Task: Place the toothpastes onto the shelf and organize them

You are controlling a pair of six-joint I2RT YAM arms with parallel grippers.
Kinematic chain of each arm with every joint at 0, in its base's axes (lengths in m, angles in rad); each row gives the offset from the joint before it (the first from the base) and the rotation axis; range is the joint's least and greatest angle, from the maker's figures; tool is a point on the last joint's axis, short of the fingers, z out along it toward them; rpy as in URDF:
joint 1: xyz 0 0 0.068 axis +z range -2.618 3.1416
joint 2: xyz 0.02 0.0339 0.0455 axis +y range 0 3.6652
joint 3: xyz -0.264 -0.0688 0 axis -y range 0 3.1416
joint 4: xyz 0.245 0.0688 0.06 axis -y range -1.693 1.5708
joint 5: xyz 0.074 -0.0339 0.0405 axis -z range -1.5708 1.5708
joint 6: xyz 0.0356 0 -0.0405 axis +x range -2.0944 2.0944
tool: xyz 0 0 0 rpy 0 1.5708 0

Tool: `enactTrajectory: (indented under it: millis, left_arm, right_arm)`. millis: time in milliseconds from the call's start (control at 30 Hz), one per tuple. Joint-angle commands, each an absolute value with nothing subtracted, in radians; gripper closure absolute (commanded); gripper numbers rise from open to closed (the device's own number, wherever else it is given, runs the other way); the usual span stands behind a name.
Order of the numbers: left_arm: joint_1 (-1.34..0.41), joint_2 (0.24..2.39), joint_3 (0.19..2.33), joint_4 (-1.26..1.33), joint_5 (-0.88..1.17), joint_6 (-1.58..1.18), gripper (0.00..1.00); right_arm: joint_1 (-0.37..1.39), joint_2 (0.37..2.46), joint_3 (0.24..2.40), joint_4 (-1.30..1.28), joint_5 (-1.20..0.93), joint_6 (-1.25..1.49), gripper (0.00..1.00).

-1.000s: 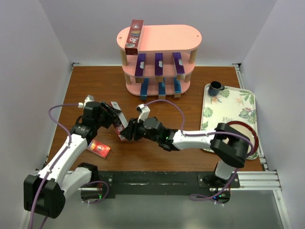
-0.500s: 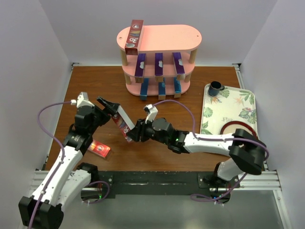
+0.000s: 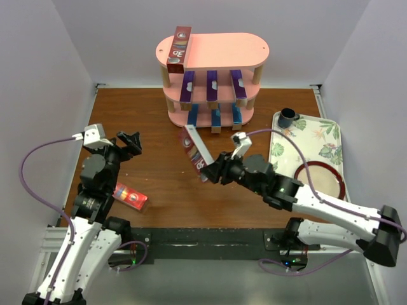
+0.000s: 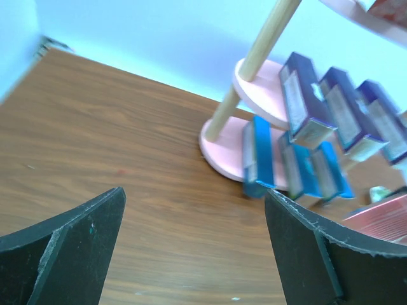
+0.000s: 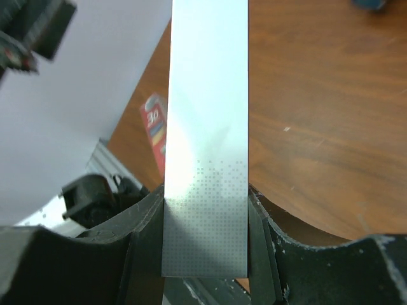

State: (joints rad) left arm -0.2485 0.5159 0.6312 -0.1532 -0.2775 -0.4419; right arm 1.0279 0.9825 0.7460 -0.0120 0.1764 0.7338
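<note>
The pink shelf [image 3: 222,47] stands at the back. One red toothpaste [image 3: 179,47] lies on its top board, three purple ones [image 3: 212,86] on the middle board and three blue ones [image 3: 215,117] on the bottom board. My right gripper [image 3: 213,171] is shut on another red toothpaste [image 3: 194,151], held tilted above the table; its silvery side [image 5: 206,127] fills the right wrist view between the jaws [image 5: 205,241]. A third red toothpaste [image 3: 130,197] lies flat at the near left. My left gripper [image 3: 127,141] hangs open and empty above bare wood [image 4: 194,254], facing the shelf [image 4: 222,149].
A floral tray [image 3: 318,136] lies at the right with a dark mug [image 3: 287,117] and a red-rimmed plate [image 3: 321,181] on it. White walls close in the table on the left, back and right.
My left gripper opened, let go of the red toothpaste and drew back to the left. My right gripper kept hold of it and carried it right, toward the shelf.
</note>
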Motion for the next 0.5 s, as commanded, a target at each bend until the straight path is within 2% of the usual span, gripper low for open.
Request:
enactTrajectory:
  millis: [0, 167, 467]
  left_arm:
    - [-0.276, 0.505, 0.635, -0.117, -0.348, -0.267, 0.04]
    - [-0.296, 0.492, 0.608, -0.115, -0.364, -0.268, 0.04]
    - [-0.324, 0.474, 0.598, -0.126, -0.382, -0.259, 0.04]
  right_arm:
    - [0.959, 0.881, 0.899, -0.121, 0.261, 0.695, 0.82]
    - [0.896, 0.883, 1.034, -0.146, 0.305, 0.649, 0.82]
    - [0.795, 1.086, 1.328, -0.089, 0.293, 0.633, 0.81]
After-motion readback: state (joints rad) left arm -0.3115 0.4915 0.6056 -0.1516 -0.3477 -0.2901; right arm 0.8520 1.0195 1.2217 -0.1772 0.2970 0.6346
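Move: The right hand holds a red toothpaste by its near end. The free spot on the shelf's top tier lies about 38 cm ahead of this hand, straight in line and some 7 cm above. The red box already up there stands 10 cm left of that spot, level with it. On the tier below, the middle purple box is about 37 cm ahead and 7 cm below the hand, with the right purple box 8 cm to its right. From the left hand, the spot is roughly 30 cm ahead, 26 cm right and 3 cm above. Lift the right hand some 18 cm, carrying the red toothpaste up and forward towards the free spot on the top tier; go about 7 cm forward and swing a little to the right early on. Meanwhile turn the wrist clockwise and tip the fingers upward, about 15 degrees each. Keep the pinch on the near end of the box. ##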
